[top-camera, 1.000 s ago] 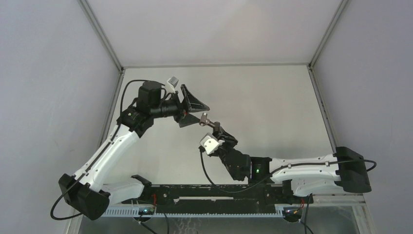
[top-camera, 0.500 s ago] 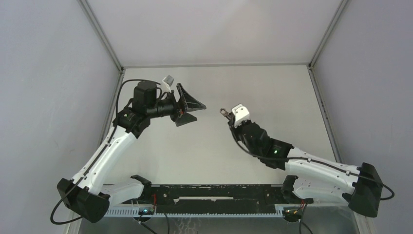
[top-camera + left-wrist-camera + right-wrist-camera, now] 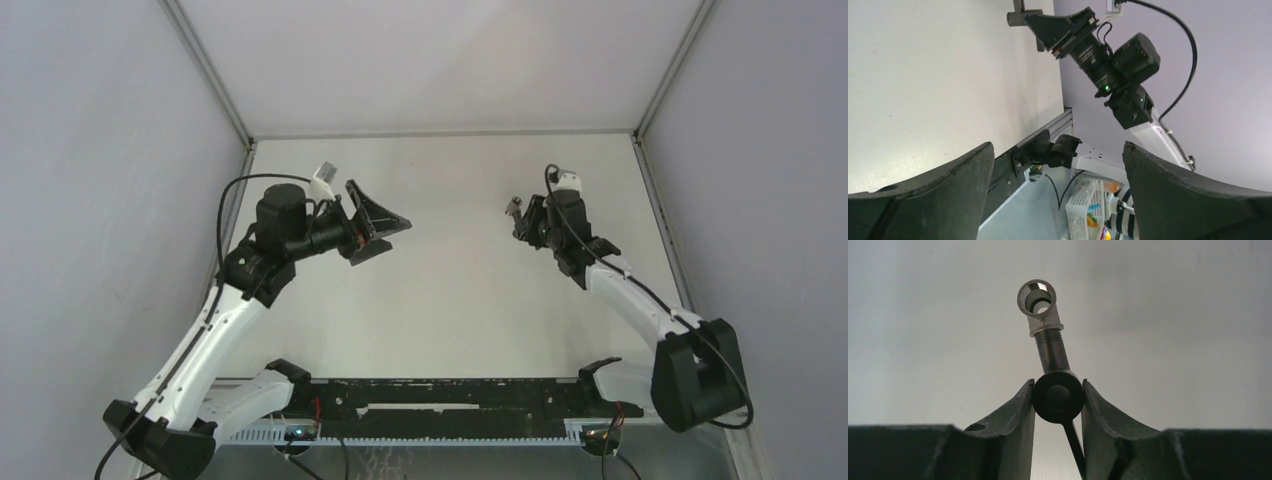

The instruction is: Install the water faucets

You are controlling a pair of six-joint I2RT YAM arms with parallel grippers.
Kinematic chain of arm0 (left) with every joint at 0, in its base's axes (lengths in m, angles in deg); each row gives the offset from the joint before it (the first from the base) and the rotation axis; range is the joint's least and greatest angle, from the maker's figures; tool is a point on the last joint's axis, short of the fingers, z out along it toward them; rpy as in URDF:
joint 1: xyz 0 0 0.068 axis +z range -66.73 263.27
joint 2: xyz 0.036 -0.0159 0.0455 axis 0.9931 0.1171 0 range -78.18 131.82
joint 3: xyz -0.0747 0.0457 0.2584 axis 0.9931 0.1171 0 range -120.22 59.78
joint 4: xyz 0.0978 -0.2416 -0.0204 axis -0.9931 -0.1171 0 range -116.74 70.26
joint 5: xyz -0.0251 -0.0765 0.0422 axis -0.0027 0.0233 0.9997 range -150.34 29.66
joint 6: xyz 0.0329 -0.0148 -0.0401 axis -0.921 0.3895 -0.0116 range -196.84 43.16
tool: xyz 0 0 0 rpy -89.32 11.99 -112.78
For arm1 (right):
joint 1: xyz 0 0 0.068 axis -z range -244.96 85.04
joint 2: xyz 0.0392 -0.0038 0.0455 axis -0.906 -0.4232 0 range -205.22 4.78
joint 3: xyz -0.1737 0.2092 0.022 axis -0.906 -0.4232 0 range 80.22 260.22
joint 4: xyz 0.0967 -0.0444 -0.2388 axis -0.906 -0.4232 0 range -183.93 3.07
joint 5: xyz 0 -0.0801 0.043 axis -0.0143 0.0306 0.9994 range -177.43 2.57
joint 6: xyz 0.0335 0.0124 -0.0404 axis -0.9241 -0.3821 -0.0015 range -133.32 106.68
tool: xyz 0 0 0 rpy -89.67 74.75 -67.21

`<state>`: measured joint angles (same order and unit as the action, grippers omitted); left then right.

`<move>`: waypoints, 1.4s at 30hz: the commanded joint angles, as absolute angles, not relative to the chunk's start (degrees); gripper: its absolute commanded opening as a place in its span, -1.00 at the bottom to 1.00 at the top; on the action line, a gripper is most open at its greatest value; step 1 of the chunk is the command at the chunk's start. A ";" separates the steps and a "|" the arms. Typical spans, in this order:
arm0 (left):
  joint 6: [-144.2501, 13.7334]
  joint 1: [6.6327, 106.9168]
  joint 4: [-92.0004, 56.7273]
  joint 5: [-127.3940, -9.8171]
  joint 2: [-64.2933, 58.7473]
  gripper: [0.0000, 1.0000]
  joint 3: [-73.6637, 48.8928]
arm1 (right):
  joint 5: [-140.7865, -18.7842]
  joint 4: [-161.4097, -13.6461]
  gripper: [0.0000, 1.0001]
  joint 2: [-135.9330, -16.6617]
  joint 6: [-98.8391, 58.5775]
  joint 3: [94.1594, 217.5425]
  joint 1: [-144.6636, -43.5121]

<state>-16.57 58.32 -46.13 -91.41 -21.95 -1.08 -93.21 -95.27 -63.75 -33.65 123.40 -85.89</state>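
The water faucet (image 3: 1050, 355) is a dark metal piece: a round body, a threaded pipe ending in a silvery elbow fitting (image 3: 1038, 299), and a thin lever hanging down between my fingers. My right gripper (image 3: 1058, 382) is shut on the round body. From above, the right gripper (image 3: 522, 222) holds the faucet (image 3: 512, 207) off the table at the far right. My left gripper (image 3: 398, 233) hangs wide open and holds nothing, well to the left of the faucet. The left wrist view catches the right gripper (image 3: 1063, 27) and faucet (image 3: 1018, 14) across the table, beyond my own open left gripper (image 3: 1058, 146).
The white table (image 3: 450, 300) is closed in by grey walls on three sides. A black rail (image 3: 440, 400) carrying both arm bases runs along the near edge. A white perforated basket (image 3: 1088, 205) stands below the table's edge, outside the workspace.
The right arm swung from the table's middle to the far right, carrying the faucet. The left gripper drew back to the left and opened a little wider.
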 commanded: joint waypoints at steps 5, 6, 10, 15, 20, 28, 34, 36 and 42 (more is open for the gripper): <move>-22.88 58.75 -43.52 -85.95 -29.40 1.00 2.95 | -72.47 -83.31 -1.00 -82.18 -46.15 137.06 -69.70; -23.48 58.68 -43.99 -85.57 -29.97 1.00 3.12 | -70.42 -83.29 -1.00 -85.07 -47.23 138.98 -68.42; -29.47 58.73 -49.08 -80.48 -32.36 0.99 2.13 | -73.54 -89.32 -0.32 -93.51 -48.04 146.91 -66.20; -33.75 58.75 -54.81 -75.70 -33.70 0.99 0.34 | -79.54 -89.84 0.18 -96.38 -46.10 150.59 -65.54; -37.01 58.92 -58.09 -78.92 -31.20 1.00 -2.00 | -86.49 -97.17 0.39 -94.17 -43.84 155.37 -65.60; -40.31 59.24 -62.09 -74.46 -26.61 1.00 -7.86 | -105.25 -107.10 0.99 -80.93 -39.17 154.70 -74.22; -40.83 59.28 -61.65 -66.48 -28.76 1.00 -7.66 | -112.50 -113.65 0.99 -70.39 -42.89 149.62 -79.57; -41.31 59.28 -62.28 -64.86 -29.60 0.99 -7.84 | -113.58 -114.69 0.99 -66.41 -43.54 147.12 -80.77; -40.84 59.27 -59.81 -62.55 -33.65 1.00 -4.52 | -114.15 -116.28 0.99 -55.12 -45.30 139.03 -82.22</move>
<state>-39.82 58.83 -62.79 -66.10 -30.39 -3.98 -111.59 -113.87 -60.75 -43.25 142.17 -81.58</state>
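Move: The faucet is already gripped in the right hand, with its T-fitting end pointing ahead. The bare spot of table that it goes to lies about 15 cm ahead of that hand, 6 cm to its right and roughly 7 cm lower, with nothing else near it. From the empty left hand that spot is some 26 cm ahead, 32 cm to the right and 24 cm below. Still gripping the faucet, the right hand swings forward about 13 cm, right and slightly down to the bare table, turning clockwise. It opens wide and lets the faucet go, then rises about 15 cm and draws back nearly as far. The open left hand retreats about 9 cm to its left, dipping and rolling its left side up. ##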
